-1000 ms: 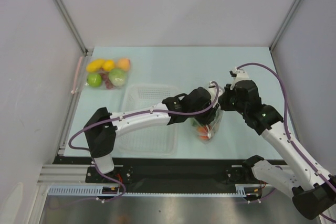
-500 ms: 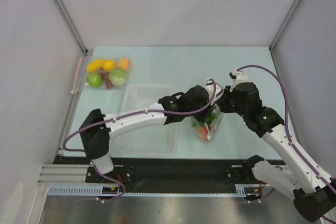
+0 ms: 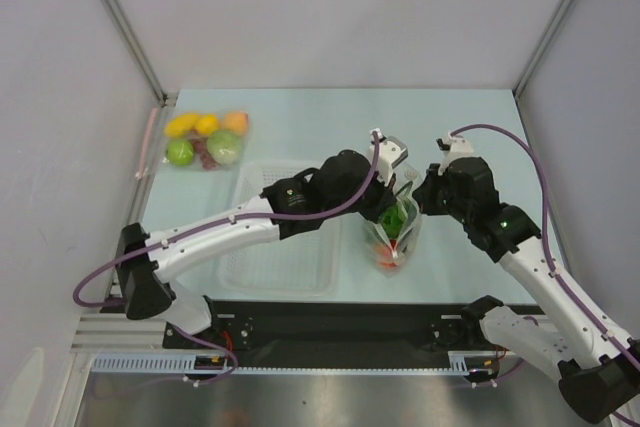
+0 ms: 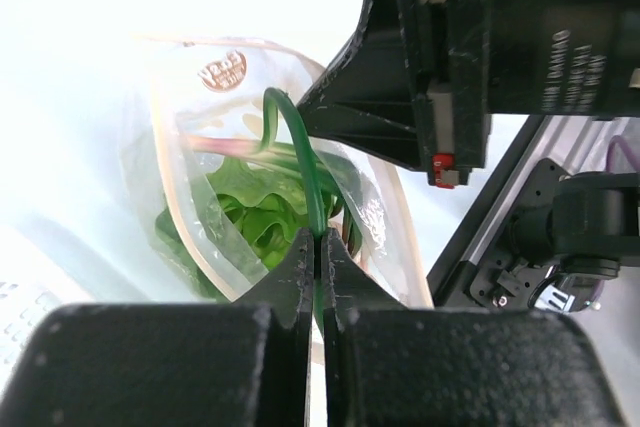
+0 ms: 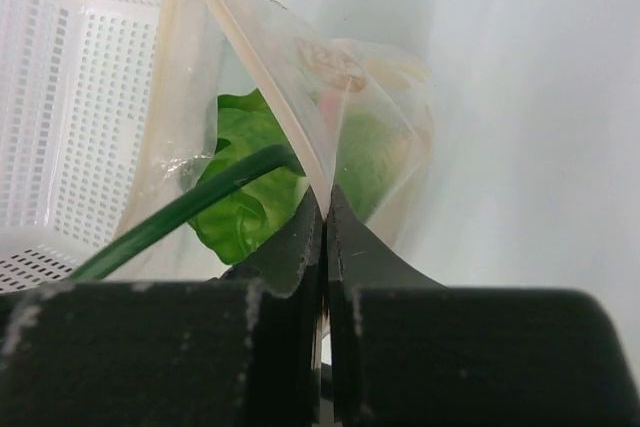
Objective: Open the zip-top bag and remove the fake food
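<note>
The zip-top bag (image 3: 400, 239) stands open, right of the white basket. It holds a green lettuce head (image 3: 394, 217) and a red-orange piece (image 3: 385, 252). My left gripper (image 3: 398, 179) is above the bag's mouth, shut on a thin dark-green stalk (image 4: 300, 147) that arcs up out of the bag (image 4: 190, 147); lettuce (image 4: 250, 217) lies below. My right gripper (image 3: 421, 197) is shut on the bag's rim (image 5: 270, 77) at its right side. In the right wrist view, the gripper (image 5: 325, 192) pinches the rim, with lettuce (image 5: 245, 212) and the stalk (image 5: 180, 212) behind.
A white perforated basket (image 3: 280, 232) lies left of the bag, under my left arm. A clear pouch with a pink strip, holding yellow, orange and green fruits (image 3: 205, 139), lies at the far left. Grey walls close in the table on three sides.
My left gripper has risen and moved back from the bag's mouth, drawing the dark-green stalk up with it. The right gripper has held the rim in place.
</note>
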Robot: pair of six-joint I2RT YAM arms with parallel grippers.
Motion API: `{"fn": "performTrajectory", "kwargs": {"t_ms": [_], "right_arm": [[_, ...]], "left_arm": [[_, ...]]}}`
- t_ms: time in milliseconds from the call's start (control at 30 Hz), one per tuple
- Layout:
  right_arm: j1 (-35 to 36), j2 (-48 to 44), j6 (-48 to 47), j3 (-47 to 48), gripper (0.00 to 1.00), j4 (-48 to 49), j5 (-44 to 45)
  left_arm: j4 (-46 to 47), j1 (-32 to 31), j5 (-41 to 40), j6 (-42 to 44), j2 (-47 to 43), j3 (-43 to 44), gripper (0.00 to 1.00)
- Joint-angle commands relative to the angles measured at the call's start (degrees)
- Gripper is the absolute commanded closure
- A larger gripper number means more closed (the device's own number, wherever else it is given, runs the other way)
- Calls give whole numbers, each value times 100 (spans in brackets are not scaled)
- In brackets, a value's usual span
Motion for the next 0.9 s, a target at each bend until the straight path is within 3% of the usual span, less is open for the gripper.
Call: {"fn": "performTrajectory", "kwargs": {"t_ms": [0, 333, 867], "right_arm": [[-46, -40, -32, 6, 100, 39, 51], [-72, -66, -32, -2, 100, -13, 69], [-134, -40, -94, 59, 100, -31, 69]], "left_arm": [[162, 16, -133, 141, -499, 92, 100], [241, 182, -344, 404, -1009, 453, 100], [382, 376, 87, 685, -1976, 743, 100]]}}
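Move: Already pinched by a leaf in the left fingers, the green onion still has its white end in the bag mouth. The white basket's middle is roughly 24 cm left, 6 cm ahead and 24 cm below the left hand. The zip-top bag's middle sits some 3 cm right, 4 cm ahead and 17 cm below it; the lettuce inside is a touch farther out. From the right hand, the bag's middle lies about 4 cm left, 1 cm ahead and 13 cm below. Pulling the green onion up out of the bag, the left hand rises steadily some 15 cm and shifts about 6 cm left, to the basket's side, its shut fingers keeping the leaf and tilting up some 20 degrees towards level. The right hand stays almost in place and keeps its pinch on the bag's rim against the pull. ##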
